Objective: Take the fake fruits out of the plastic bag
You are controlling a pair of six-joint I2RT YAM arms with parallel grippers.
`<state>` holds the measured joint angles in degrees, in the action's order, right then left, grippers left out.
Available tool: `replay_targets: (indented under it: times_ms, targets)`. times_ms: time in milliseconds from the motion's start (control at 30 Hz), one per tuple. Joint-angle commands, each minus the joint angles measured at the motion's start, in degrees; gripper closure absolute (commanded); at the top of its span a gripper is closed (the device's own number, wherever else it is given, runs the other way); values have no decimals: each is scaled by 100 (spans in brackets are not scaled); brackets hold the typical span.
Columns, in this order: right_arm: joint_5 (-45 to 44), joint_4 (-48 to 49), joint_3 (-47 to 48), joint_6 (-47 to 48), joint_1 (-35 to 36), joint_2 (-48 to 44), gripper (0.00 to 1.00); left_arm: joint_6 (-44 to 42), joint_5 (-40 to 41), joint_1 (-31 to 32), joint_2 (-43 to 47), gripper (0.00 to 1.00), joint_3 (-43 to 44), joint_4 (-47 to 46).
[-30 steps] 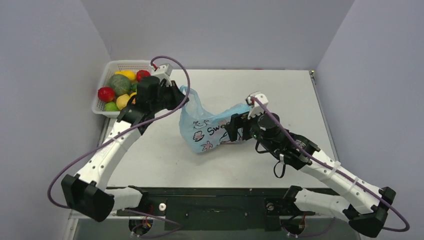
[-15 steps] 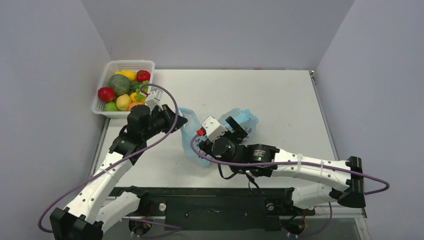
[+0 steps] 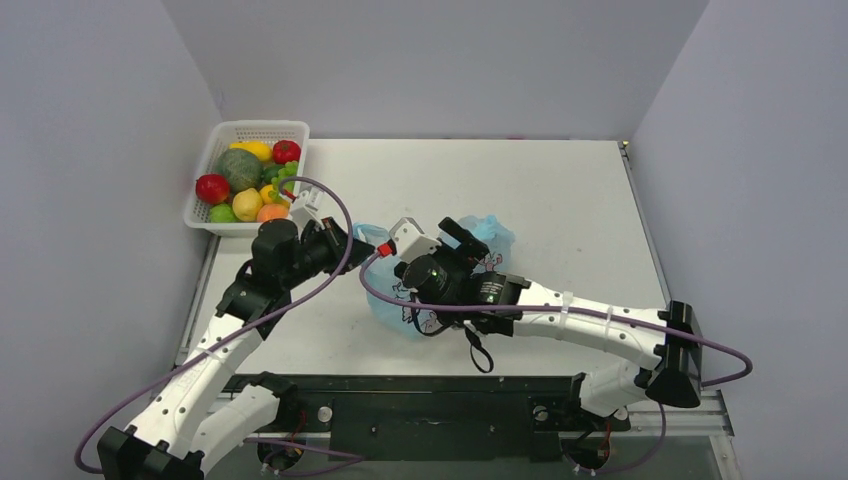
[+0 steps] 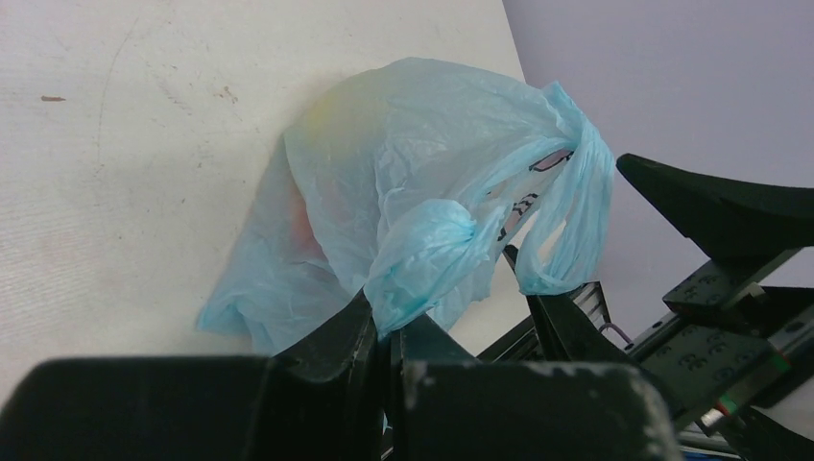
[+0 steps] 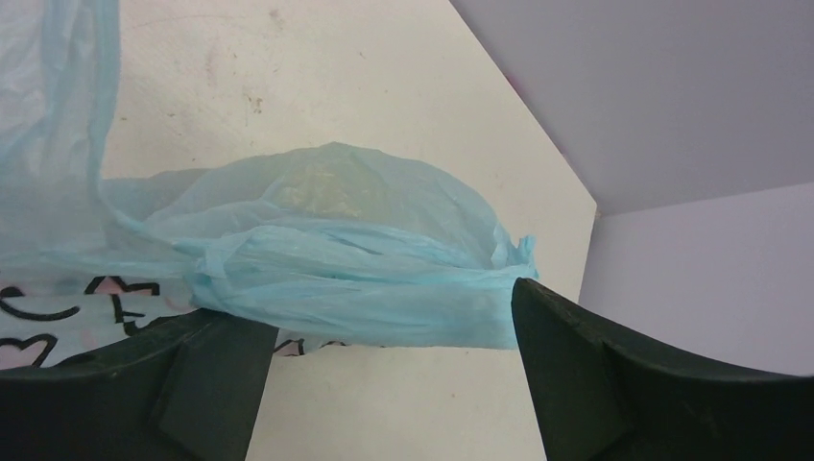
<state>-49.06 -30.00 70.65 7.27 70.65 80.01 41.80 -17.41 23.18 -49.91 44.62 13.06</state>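
Note:
The light-blue plastic bag [image 3: 487, 238] lies crumpled at the table's middle, partly under my right arm. My left gripper [image 4: 389, 331] is shut on a twisted handle of the plastic bag [image 4: 384, 173]; in the top view my left gripper [image 3: 347, 245] is at the bag's left side. My right gripper [image 5: 394, 360] is open, and a stretched band of the plastic bag [image 5: 355, 283] spans the gap between its fingers [image 5: 576, 365]. A yellowish fake fruit [image 5: 326, 182] shows faintly through the film. The dark fruit is hidden.
A white lattice basket [image 3: 232, 130] with several colourful fruits [image 3: 240, 170] stands at the back left corner. My right arm [image 3: 580, 315] reaches across the table's front from the right. Grey walls enclose the table on three sides.
My right arm has turned its open gripper at the bag's mouth. My left arm has drawn back toward me, pulling the bag handle along; the bag has crumpled.

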Motion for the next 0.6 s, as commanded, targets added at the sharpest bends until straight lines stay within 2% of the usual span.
replay_targets:
  times_ms: [0,33,67,100,133,200,267,400,567]
  targets:
    - [285,109,389,176,-355,242,22,-10,-106,13,-16,100,53,-209]
    - [376,126,428,88,-405,251,33,-26,-101,16,-40,100,79,-162]
    - [596,135,477,36,-514,254,39,-29,-75,14,-47,100,98,-145]
    - [768,203,485,-81,-624,249,53,-49,-72,12,-63,100,132,-108]
    - [806,327,478,-153,-689,218,59,-53,-40,11,-72,100,155,-83]
    - [836,442,511,-414,-871,183,88,-65,77,5,-90,100,259,30]
    - [713,520,564,-759,-1079,112,100,-89,257,3,-143,100,409,199]
    - [1004,608,627,-1684,-1712,-203,100,-102,786,-22,-322,100,841,501]
    - [2429,913,456,-2825,-3050,-832,100,-113,978,-303,-873,100,1524,651]
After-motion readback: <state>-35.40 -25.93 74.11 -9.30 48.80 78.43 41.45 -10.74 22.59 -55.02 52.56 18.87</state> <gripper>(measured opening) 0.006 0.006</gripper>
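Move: The bag's free handle hangs bunched between the right hand's open fingers, its middle about 4 cm ahead, 1 cm right and 2 cm below. The bag's fruit-filled body lies some 7 cm to the right hand's left, nearly level with it front to back and about 12 cm lower; the handle held in the left fingers is about 17 cm to its left and 1 cm ahead. From the left hand, the free handle is about 3 cm ahead, 18 cm right and 3 cm down. The bag's free handle gets pinched as the right hand eases forward with a slight dip, closing fully from wide open. The hand then carries the handle onward, away from the left hand, about 8 cm forward in all, bending right and up, and rolls some 30 degrees with its left side rising while turning clockwise. The left fingers keep their pinch, drifting a little forward near the end. ##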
